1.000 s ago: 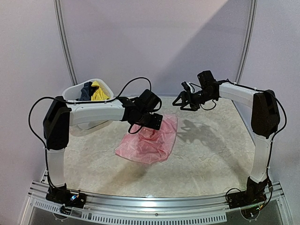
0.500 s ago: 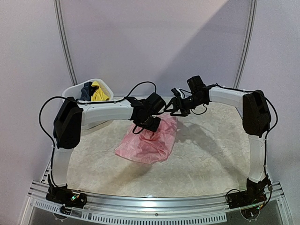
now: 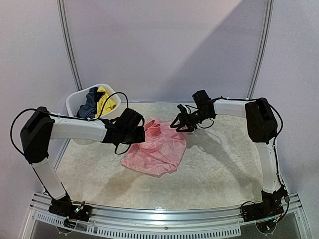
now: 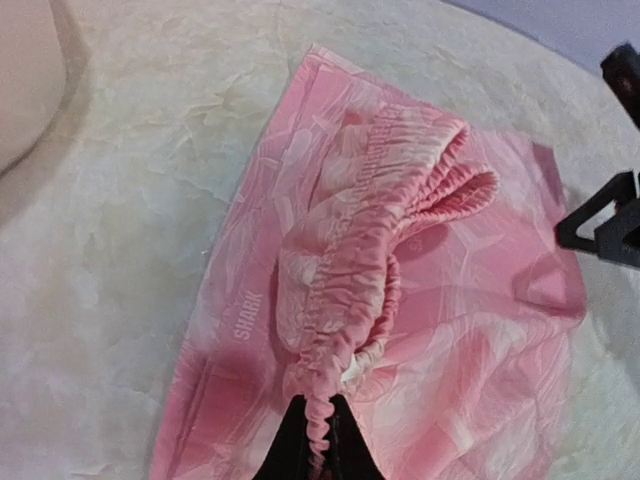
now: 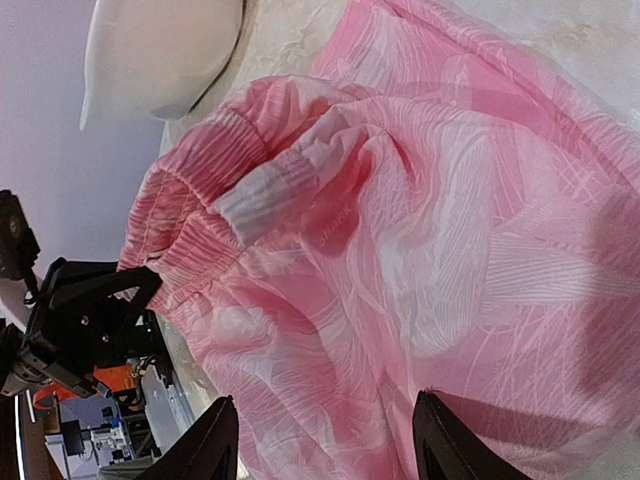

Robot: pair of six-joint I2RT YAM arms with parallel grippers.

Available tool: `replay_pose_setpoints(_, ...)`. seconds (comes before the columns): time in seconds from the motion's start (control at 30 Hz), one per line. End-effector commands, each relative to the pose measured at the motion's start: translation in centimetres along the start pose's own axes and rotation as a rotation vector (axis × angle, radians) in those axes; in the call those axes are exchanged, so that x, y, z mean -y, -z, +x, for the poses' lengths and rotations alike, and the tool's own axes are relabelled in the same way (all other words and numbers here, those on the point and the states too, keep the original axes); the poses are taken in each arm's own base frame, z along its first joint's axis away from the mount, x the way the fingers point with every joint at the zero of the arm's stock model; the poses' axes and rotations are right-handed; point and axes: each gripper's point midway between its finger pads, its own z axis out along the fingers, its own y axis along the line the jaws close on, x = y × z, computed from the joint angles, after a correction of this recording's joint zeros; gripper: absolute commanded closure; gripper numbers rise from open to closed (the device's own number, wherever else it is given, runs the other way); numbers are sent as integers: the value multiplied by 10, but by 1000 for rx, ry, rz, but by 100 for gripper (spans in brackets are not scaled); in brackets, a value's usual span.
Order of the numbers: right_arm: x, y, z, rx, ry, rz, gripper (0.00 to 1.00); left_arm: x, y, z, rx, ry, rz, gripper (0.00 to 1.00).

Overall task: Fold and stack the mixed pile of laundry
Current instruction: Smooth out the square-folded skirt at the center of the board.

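A thin pink ruffled piece (image 3: 158,148) lies spread on the table's middle, its gathered elastic band bunched up at the far left corner. My left gripper (image 3: 141,134) is shut on that band, which runs pinched between the black fingers (image 4: 318,428). The right gripper (image 3: 179,124) hovers at the pink piece's far right corner. Its fingers stand open over the cloth (image 5: 330,435) with nothing between them. The rest of the mixed laundry pile, a navy piece (image 3: 91,99) and a yellow piece (image 3: 105,99), sits in the tub.
A white plastic tub (image 3: 75,102) stands at the table's back left corner and also shows as a white tub wall (image 5: 160,50) in the right wrist view. The table (image 3: 219,169) has a pale crinkled cover. Metal poles rise behind.
My left gripper closed on the pink band after the arm swung left. The right arm came left and down to the cloth's far corner, its jaws narrowing a little.
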Motion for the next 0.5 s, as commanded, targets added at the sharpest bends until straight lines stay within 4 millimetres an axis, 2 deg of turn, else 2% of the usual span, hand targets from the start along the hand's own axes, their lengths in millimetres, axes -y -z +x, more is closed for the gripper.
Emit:
replay_pose_setpoints(0.0, 5, -12, 2, -25, 13, 14, 40, 4, -24, 8, -3, 335, 158, 93)
replay_pose_setpoints(0.07, 8, -14, 3, -29, 13, 21, 40, -6, -35, 24, -35, 470, 187, 86)
replay_pose_setpoints(0.1, 9, -15, 4, -33, 13, 23, 40, -12, -38, 28, -37, 537, 196, 79)
replay_pose_setpoints(0.2, 9, -14, 5, -36, 18, 31, 40, -29, -41, 43, -34, 645, 190, 66)
replay_pose_setpoints(0.3, 8, -13, 5, -35, 24, 33, 39, -32, -35, 41, -17, 645, 189, 58)
replay_pose_setpoints(0.47, 3, -10, 4, -30, 27, 22, 39, -36, -11, 19, 43, 569, 160, 51)
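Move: The left gripper holds the skirt's gathered waistband pinched; the skirt's middle is level with it, about 5 cm right and 8 cm below. A waistband fold bulges some 6 cm ahead and 3 cm right, 5 cm lower. The laundry bin stands about 14 cm ahead and 20 cm left, its middle near hand height. From the right gripper, the skirt's middle is about 8 cm left, 5 cm back and 6 cm below. Bring the left gripper down about 7 cm, easing slightly left, to set the pinched waistband onto the skirt's left part. On the way roll it some 30 degrees so its left side drops, swing it a little counter-clockwise, and open the fingers to about half, letting go of the band and rising a centimetre at the end. Keep the right gripper half open over the skirt's far-right corner. ##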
